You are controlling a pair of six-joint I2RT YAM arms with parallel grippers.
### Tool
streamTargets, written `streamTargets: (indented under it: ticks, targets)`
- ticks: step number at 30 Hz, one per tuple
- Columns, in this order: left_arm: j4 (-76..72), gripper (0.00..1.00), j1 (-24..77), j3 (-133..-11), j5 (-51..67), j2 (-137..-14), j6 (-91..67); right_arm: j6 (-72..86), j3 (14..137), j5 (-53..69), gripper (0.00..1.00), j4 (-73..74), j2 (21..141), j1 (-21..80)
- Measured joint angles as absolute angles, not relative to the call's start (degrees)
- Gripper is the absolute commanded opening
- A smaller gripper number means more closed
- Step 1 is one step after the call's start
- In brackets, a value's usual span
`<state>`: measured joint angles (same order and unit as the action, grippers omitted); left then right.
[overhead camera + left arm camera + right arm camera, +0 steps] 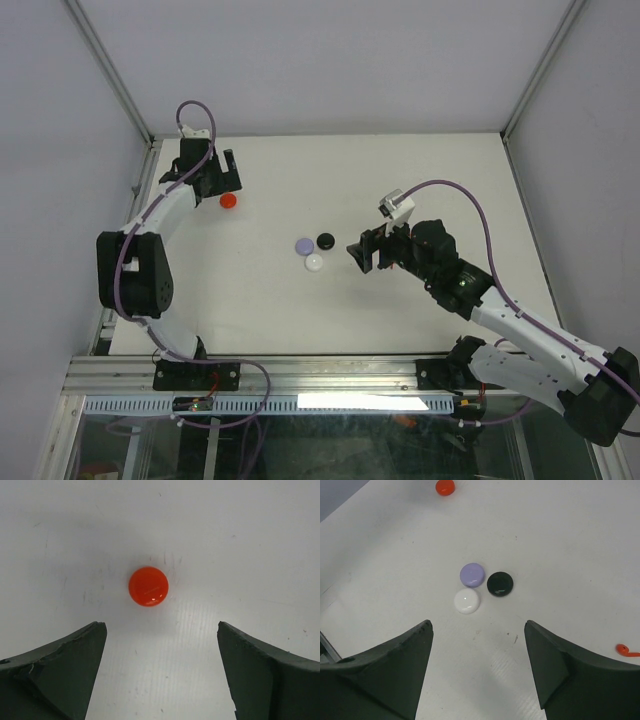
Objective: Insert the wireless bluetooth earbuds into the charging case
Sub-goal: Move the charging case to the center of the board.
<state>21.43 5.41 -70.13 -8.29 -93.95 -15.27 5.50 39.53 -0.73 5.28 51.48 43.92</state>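
Note:
A round red charging case [148, 586], a glossy shut disc, lies on the white table just ahead of my left gripper [162, 627]. That gripper is open and holds nothing; it hovers at the far left [232, 172] beside the red case [229, 200]. Lavender [472, 574], black [500, 584] and white [467, 601] discs sit clustered mid-table, ahead of my open, empty right gripper [479, 625]. One small red stemmed earbud [625, 650] lies at the right edge of the right wrist view. The other earbuds are out of view.
White enclosure walls with metal corner posts [115, 80] ring the table. An aluminium rail [300, 375] carrying the arm bases runs along the near edge. The right arm's purple cable [470, 195] loops above the table's right half.

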Motion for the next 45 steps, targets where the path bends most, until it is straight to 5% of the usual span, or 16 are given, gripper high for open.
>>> streamTargets:
  ticks: [22,45]
  targets:
    - [26.09,0.77,-1.32,-93.41,18.15,-124.29,-0.91,3.84,39.64,-1.34,0.78,6.33,56.29,43.72]
    - [27.11,0.70,0.12,-73.80,25.65,-108.62,-14.70,3.31,39.64,-1.08,0.78,6.31,56.29,43.72]
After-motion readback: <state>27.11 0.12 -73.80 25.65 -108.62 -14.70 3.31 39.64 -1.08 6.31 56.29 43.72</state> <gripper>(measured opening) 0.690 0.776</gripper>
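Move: The red case lies about 6 cm ahead of my left hand, some 1 cm to its left and 11 cm below. Its neighbours are back to the right: the purple case about 10 cm back and 22 cm right of that hand, the white one 14 cm back and 24 cm right, the black one 9 cm back and 28 cm right. From my right hand the red case is roughly 24 cm ahead, 40 cm left and 20 cm down. I reach my left hand forward about 8 cm and down about 10 to the red case, then draw back some 9 cm and drift right, raking the case back and to the right towards the others and rising slightly at the end. I tip the fingers steeper, roll the hand's left side down about 25 degrees and narrow the fingers without shutting them. My right hand sinks 3 cm and waits. ##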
